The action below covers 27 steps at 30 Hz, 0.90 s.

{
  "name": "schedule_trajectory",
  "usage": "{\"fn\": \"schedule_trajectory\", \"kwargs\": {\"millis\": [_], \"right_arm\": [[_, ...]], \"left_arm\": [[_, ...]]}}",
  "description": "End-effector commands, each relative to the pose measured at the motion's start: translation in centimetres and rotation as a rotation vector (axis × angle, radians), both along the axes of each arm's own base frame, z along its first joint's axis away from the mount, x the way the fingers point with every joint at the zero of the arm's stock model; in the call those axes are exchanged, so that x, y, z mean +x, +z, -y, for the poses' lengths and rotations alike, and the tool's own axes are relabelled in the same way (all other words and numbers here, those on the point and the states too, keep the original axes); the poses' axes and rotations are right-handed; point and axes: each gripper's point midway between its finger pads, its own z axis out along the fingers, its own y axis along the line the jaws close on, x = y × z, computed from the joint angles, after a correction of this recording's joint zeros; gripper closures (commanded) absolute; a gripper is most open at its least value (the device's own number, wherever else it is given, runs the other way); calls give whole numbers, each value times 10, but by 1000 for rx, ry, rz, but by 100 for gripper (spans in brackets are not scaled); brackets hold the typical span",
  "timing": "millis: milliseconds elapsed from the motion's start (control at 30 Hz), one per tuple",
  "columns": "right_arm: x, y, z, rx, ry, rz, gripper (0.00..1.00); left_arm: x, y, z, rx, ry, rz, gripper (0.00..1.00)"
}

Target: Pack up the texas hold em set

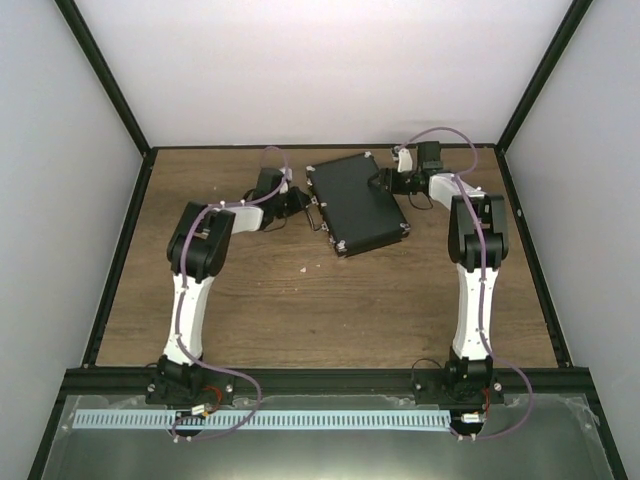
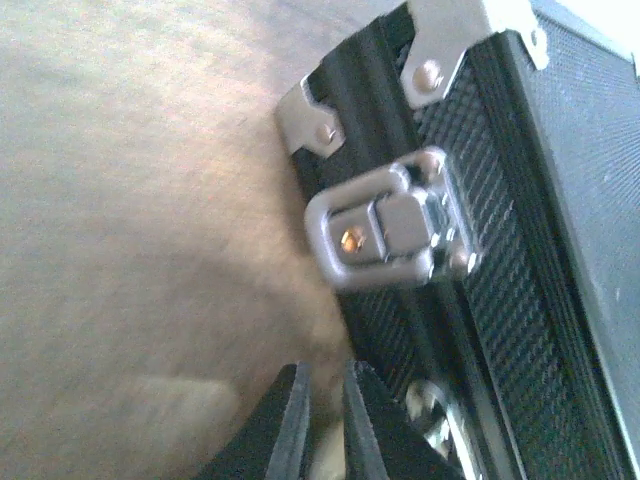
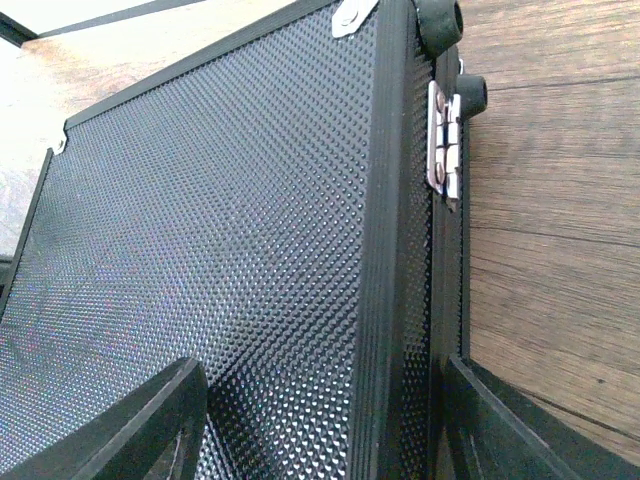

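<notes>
The texas hold em set is a black pebbled briefcase (image 1: 355,203) lying flat and closed on the far middle of the wooden table, turned at an angle. My left gripper (image 1: 303,200) sits at its left side. In the left wrist view that gripper (image 2: 322,372) is shut with nothing between its fingers, just below a silver latch (image 2: 390,232) that lies flat against the case wall (image 2: 570,200). My right gripper (image 1: 383,181) is at the case's far right edge. It (image 3: 322,370) stands open astride the hinge edge of the briefcase (image 3: 230,230), one finger (image 3: 150,420) over the lid, the other (image 3: 500,420) beside the back wall below the hinge (image 3: 443,150).
A second silver fitting (image 2: 435,410) shows lower on the case's latch side. A small pale speck (image 1: 303,268) lies on the wood (image 1: 300,310) in front of the case. Black frame rails and white walls bound the table on three sides.
</notes>
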Motion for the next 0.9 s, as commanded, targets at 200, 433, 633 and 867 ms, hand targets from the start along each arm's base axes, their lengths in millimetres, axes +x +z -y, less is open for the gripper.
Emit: {"fn": "schedule_trajectory", "kwargs": {"millis": [200, 433, 633, 867], "right_arm": [[-48, 38, -40, -67, 28, 62, 23], [-53, 95, 14, -95, -175, 201, 3], [-79, 104, 83, -75, -418, 302, 0], [-131, 119, 133, -126, -653, 562, 0]], "left_arm": [[-43, 63, -97, 312, 189, 125, 44], [-67, 106, -167, 401, 245, 203, 12], [-92, 132, -264, 388, 428, 270, 6], [-151, 151, -347, 481, 767, 432, 0]]}}
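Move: The closed case lies with its middle about 14 cm to the right of my nearly shut left fingers and 1 cm back, at much the same height. Its handle is some 3 cm right and 3 cm back of them; the far latch is 5 cm ahead and 2 cm right. My right hand is astride the hinge side: from it the case's middle is roughly 7 cm left, 6 cm back and 4 cm below, and the far hinge-side corner 8 cm ahead and 3 cm left. I spread both grippers wide and leave the shut case on either side. My left hand sweeps some 32 cm left while drawing back and rising, turning counter-clockwise. My right hand, still against the hinge side, eases a centimetre left as it backs off, then lifts clear and swings right and back, about 12 cm back in all, turning some 30 degrees clockwise. ##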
